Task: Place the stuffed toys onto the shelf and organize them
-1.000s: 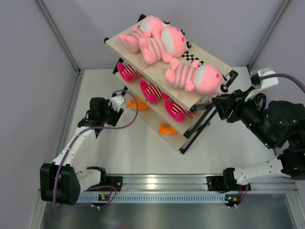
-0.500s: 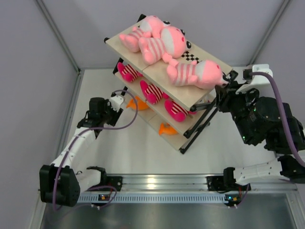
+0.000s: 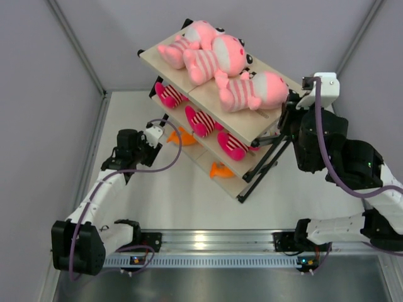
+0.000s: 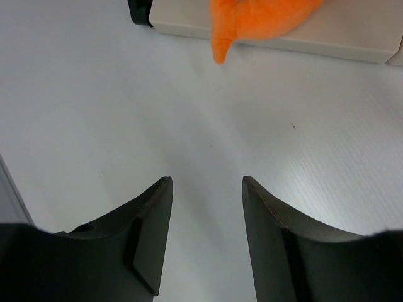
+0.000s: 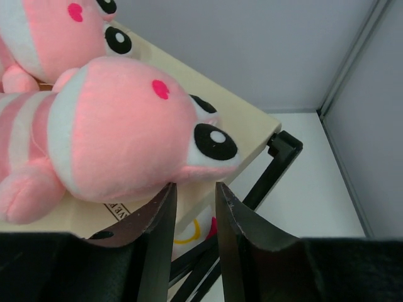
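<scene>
The shelf [image 3: 157, 60] stands at an angle in the middle. Three pale-pink stuffed toys lie on its top board; the nearest one [image 3: 252, 91] lies with its head toward my right gripper [image 3: 289, 113]. Hot-pink striped toys [image 3: 201, 121] lie on the middle tier, and orange ones [image 3: 220, 170] on the bottom. In the right wrist view my right gripper [image 5: 195, 184] has a narrow gap and holds nothing; its tips touch the underside of the toy's head [image 5: 119, 138]. My left gripper [image 4: 206, 182] hangs open over the white floor, short of an orange toy [image 4: 252, 19].
Grey walls enclose the white table on three sides. The shelf's black frame [image 5: 277, 157] juts out just beyond my right fingers. The bottom board's edge [image 4: 352, 44] lies ahead of my left gripper. Purple cables trail from both wrists.
My right arm has swung forward against the shelf's right end. The nearest pale-pink toy has slid inward toward the other two. The left arm has barely moved.
</scene>
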### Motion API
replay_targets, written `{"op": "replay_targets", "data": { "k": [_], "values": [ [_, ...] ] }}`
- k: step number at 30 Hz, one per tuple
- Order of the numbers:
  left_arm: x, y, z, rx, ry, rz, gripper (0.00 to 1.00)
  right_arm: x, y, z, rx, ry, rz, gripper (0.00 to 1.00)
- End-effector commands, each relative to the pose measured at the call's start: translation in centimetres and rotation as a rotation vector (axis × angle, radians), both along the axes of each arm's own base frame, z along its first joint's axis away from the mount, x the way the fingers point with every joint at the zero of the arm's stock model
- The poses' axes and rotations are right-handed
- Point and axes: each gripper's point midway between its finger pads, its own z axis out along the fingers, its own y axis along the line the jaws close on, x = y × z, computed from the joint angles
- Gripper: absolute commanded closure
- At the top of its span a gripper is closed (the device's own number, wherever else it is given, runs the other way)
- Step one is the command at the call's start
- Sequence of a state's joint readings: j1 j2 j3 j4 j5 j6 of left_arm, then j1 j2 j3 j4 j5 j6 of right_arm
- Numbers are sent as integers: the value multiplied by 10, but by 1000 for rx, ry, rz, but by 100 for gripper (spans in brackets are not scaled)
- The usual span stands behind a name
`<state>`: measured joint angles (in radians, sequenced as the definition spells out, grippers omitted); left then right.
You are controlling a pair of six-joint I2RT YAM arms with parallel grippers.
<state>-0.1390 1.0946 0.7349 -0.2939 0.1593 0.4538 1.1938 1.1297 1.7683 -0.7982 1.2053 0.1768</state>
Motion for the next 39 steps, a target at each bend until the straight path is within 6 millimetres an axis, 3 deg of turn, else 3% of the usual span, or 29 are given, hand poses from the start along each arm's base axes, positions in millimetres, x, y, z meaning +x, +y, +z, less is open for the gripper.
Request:
{"op": "replay_targets", "data": {
  "k": [1,5,9,13,20,25,27,29,30,32,33,34,35,36,37,39],
  "values": [
    [0,1,5,-8,-21,8,46,0,-20,11,71,-24,-17,68],
    [0,1,5,-8,-18,8,46,10,-28,10,78,-21,-26,68],
    [-1,1,4,-6,-19,7,46,28,-5,-7,68,26,51,68],
    [-1,3,5,-1,-23,10,46,44,-5,-13,84,54,34,68],
    [-2,2,4,-2,-23,8,46,62,-22,0,77,27,-46,67],
    [-3,3,3,0,-20,9,46,53,-42,1,96,25,-108,66],
    [-4,4,2,8,-15,9,45,44,-59,2,101,5,-153,64],
    [-4,8,1,23,-9,28,46,38,-78,5,82,-4,-203,58],
    [-4,11,-1,30,0,42,45,36,-90,5,60,-2,-251,42],
    [-3,19,0,59,1,84,45,40,-111,1,-15,23,-342,21],
    [-4,23,0,65,7,104,45,43,-118,4,-25,27,-358,4],
    [-5,27,1,80,15,126,45,53,-132,-1,-60,58,-405,1],
    [-7,30,2,80,25,141,45,63,-131,-4,-65,76,-374,1],
    [-3,30,14,68,11,150,45,67,-142,1,-65,78,-397,1],
    [-8,31,14,68,35,154,45,78,-166,-6,-80,113,-477,0],
    [-6,32,31,49,17,173,45,91,-183,-11,-75,134,-498,1]
  ]
}}
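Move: The nearest pink striped toy lies on the shelf top, its middle about 9 cm left of the right hand, 4 cm farther out and level with it, head end close to the fingertips. The middle pink toy sits some 17 cm left and 11 cm out; the left-hand pink toy is about 24 cm left and 16 cm out. From the left hand, the nearest toy is about 34 cm right, 5 cm back and 34 cm up. The nearest pink toy's head is nudged by the right hand's part-closed fingertips, which first slip about 3 cm right, then push forward some 6 cm while sinking slightly. The hand then backs off a little and sweeps quickly about 14 cm right, finally forward again, clear of the shelf, opening wide and yawing roughly 30 degrees clockwise. The left hand drifts a couple of centimetres left. ##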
